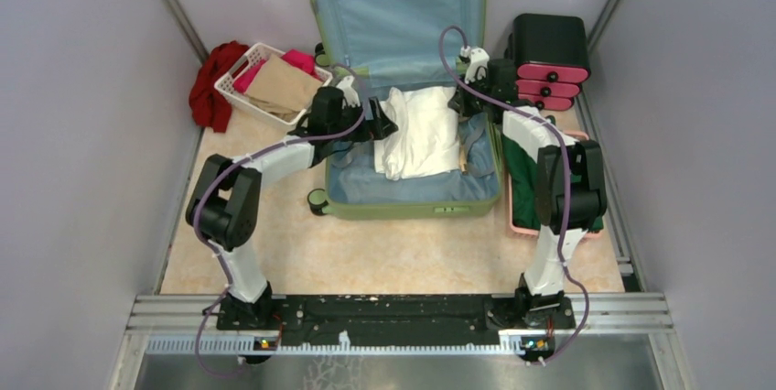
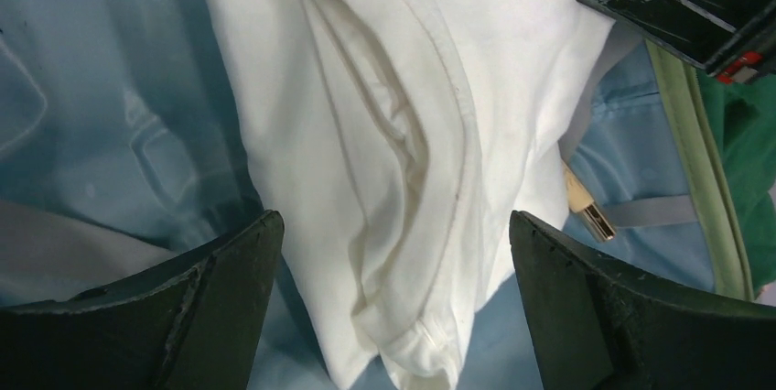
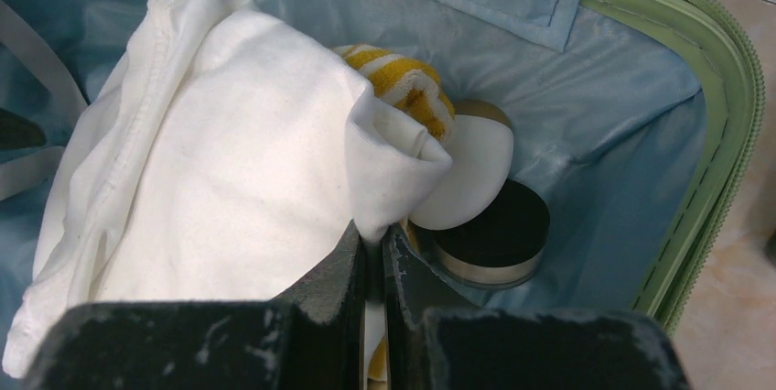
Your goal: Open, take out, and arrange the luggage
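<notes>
The luggage (image 1: 412, 208) lies open on the floor, its lid leaning against the back wall and its blue lining showing. A folded white garment (image 1: 421, 134) rests inside. My left gripper (image 2: 395, 225) hovers open over the garment's (image 2: 393, 134) left end, one finger on either side of the fold. My right gripper (image 3: 373, 230) is shut on a corner of the garment (image 3: 210, 161) at the luggage's back right. That lifted corner uncovers a yellow-striped towel (image 3: 407, 79), a white round object (image 3: 467, 179) and a black round tin (image 3: 494, 234).
A white basket (image 1: 240, 74) of tan and pink clothes stands at the back left, a red cloth (image 1: 212, 83) beside it. A black-and-pink drawer box (image 1: 549, 60) sits at the back right. A pink basket (image 1: 522, 228) with green cloth is right of the luggage.
</notes>
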Controlling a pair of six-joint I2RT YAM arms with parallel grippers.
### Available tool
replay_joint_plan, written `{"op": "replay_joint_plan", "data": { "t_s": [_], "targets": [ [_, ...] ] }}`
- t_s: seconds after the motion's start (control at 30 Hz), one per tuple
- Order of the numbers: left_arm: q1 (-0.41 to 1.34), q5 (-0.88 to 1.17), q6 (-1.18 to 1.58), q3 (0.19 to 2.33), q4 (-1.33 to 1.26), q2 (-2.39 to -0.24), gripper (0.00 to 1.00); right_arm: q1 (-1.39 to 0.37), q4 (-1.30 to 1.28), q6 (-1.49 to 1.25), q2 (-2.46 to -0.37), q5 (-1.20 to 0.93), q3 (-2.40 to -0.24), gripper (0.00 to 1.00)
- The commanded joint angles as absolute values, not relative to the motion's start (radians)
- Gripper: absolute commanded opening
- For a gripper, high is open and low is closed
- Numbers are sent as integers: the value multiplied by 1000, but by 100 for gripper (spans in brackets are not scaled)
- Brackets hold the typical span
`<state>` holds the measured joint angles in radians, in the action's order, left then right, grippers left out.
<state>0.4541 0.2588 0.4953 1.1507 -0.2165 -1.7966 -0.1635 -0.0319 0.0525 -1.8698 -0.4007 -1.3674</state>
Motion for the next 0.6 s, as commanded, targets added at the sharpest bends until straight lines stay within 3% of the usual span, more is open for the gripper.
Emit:
{"op": "replay_joint_plan", "data": {
  "t_s": [0.0,0.37,0.57],
  "targets": [
    [433,309,399,1240,-185,-1871,99,-162,-7,60,-1815,-399,-1371,0],
    [385,442,473,1413,-156,-2028,97,-163,-8,57,-1827,-415,-1379,0],
    [374,409,495,1438,-117,-2051,95,-163,-8,53,-1831,-426,-1387,0]
  ]
}}
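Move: The white garment's middle lies about 7 cm right of the left hand, 2 cm back and 6 cm below; its far left corner is roughly 8 cm ahead, 1 cm right, also 6 cm down. A wooden handle's visible end sticks out some 16 cm right of the left hand and 9 cm back. From the right hand, already pinching the garment's far right corner, the garment's middle is about 7 cm left and 6 cm back, and a black-lidded jar 3 cm right, 1 cm ahead. With its fingers kept wide open, the left hand reaches forward about 5 cm along the white garment's left edge towards the far left corner, sinking some 2.5 cm on the way, the forward travel easing off at the end while it still sinks. The right hand stays put with its shut fingers keeping their pinch on the far right corner, so the left fingers end close over the garment's left edge, where a touch can't be made out. ##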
